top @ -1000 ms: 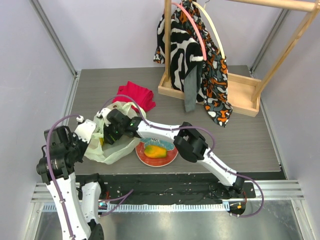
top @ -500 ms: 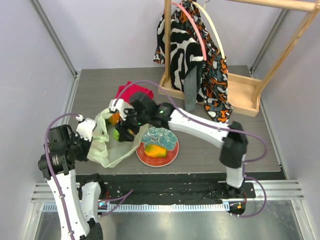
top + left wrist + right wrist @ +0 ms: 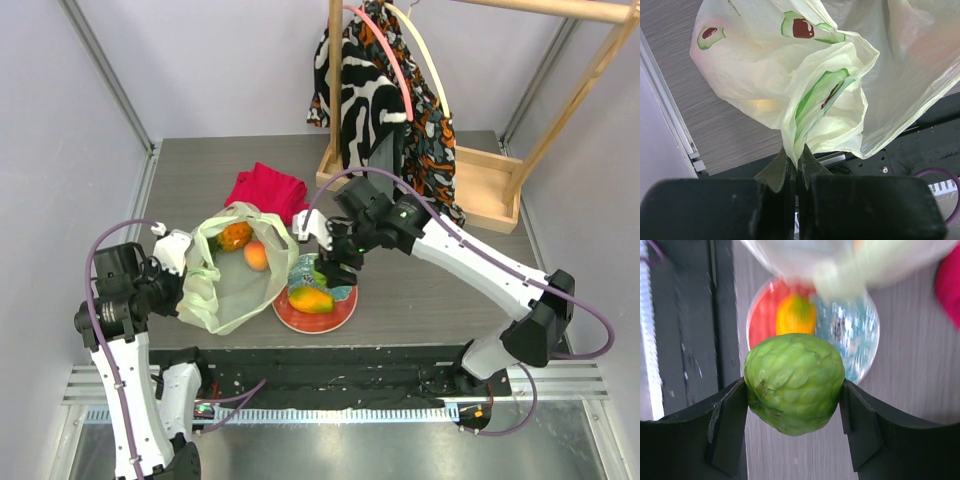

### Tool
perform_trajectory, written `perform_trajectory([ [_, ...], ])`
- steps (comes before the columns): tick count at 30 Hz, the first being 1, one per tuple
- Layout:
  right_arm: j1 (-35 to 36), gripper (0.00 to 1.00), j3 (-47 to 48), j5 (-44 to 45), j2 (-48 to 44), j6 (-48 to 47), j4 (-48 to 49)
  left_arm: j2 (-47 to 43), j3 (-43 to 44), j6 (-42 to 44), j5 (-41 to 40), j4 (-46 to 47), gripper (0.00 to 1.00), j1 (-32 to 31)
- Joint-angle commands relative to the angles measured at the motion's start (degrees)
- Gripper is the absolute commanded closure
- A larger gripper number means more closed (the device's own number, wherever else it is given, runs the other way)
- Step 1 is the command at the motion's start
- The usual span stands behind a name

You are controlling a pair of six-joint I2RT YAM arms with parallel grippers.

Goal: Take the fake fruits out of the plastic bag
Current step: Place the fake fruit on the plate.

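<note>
The pale yellow-green plastic bag (image 3: 232,285) lies open at the left of the table. My left gripper (image 3: 185,262) is shut on its edge, also seen in the left wrist view (image 3: 812,95). Inside the bag lie a small pineapple (image 3: 236,236) and a peach (image 3: 256,256). My right gripper (image 3: 322,272) is shut on the round green fruit (image 3: 795,382) and holds it above the plate (image 3: 340,309). A yellow-orange mango (image 3: 312,299) lies on that plate; it also shows in the right wrist view (image 3: 796,314).
A red folded cloth (image 3: 268,190) lies behind the bag. A wooden clothes rack (image 3: 480,195) with a patterned garment (image 3: 385,110) stands at the back right. The table's dark front rail runs just below the plate.
My right gripper has come out of the bag with the green fruit and moved right, over the plate. The bag mouth now lies open, showing the pineapple and peach.
</note>
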Motion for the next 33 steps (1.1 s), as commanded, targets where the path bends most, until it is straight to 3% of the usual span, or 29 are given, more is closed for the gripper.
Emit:
perform_trajectory([
  [1,-8.09,0.62,-4.11,0.46,1.20,-7.89,-9.88,0.35,1.20,0.16,-0.07,1.89,1.00,-0.19],
  [6,-16.27,0.64,4.20,-4.80,14.38,-5.96,-13.92,0.53,0.59,-0.19,0.64,1.72,1.00,-0.19],
  [14,-16.90,0.62,11.52,-9.74,28.88,-2.97,-14.89,0.44,-0.56,-0.10,0.55,1.45,1.00,-0.10],
  [19,-16.98,0.59,13.02,-10.88,32.41,-4.90,-18.93,-0.08,-1.43,-0.63,0.29,1.19,1.00,-0.19],
  [25,-16.11,0.49,9.24,-11.32,31.71,-3.24,-14.82,0.44,-2.40,-1.33,0.81,2.06,1.00,-0.28],
  [27,-15.49,0.37,8.71,-10.01,31.98,-2.36,-13.84,1.32,-2.05,-1.42,1.08,2.33,1.00,-0.19],
  [29,-15.40,0.06,8.36,-10.18,31.36,-0.26,-11.56,2.19,-1.70,-1.33,1.25,2.59,1.00,-0.10],
  [33,-15.40,0.00,9.15,-8.95,30.57,1.51,-10.76,3.51,-1.61,-0.63,1.78,3.29,1.00,-0.10],
])
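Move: Below the right hand, which already holds the green fake fruit, lies the plate: its middle is about 5 cm ahead, 2 cm left and 21 cm down. The yellow mango on it is roughly 3 cm ahead, 2 cm left and 18 cm down; the peach in the bag is some 13 cm ahead, 13 cm left and 18 cm down. From the left hand, the plate is about 10 cm ahead, 23 cm right and 19 cm down. Swinging down some 15 cm, forward and to its right, the right hand carries the green fruit to the plate's right side beside the mango, then eases back and left about 2 cm each. The wrist tilts roughly 40 degrees, fingers ending steeper and slanted back towards the base, and they open last to let go of the fruit. The left hand keeps its pinch on the bag's rim, sinking 1.5 cm. ##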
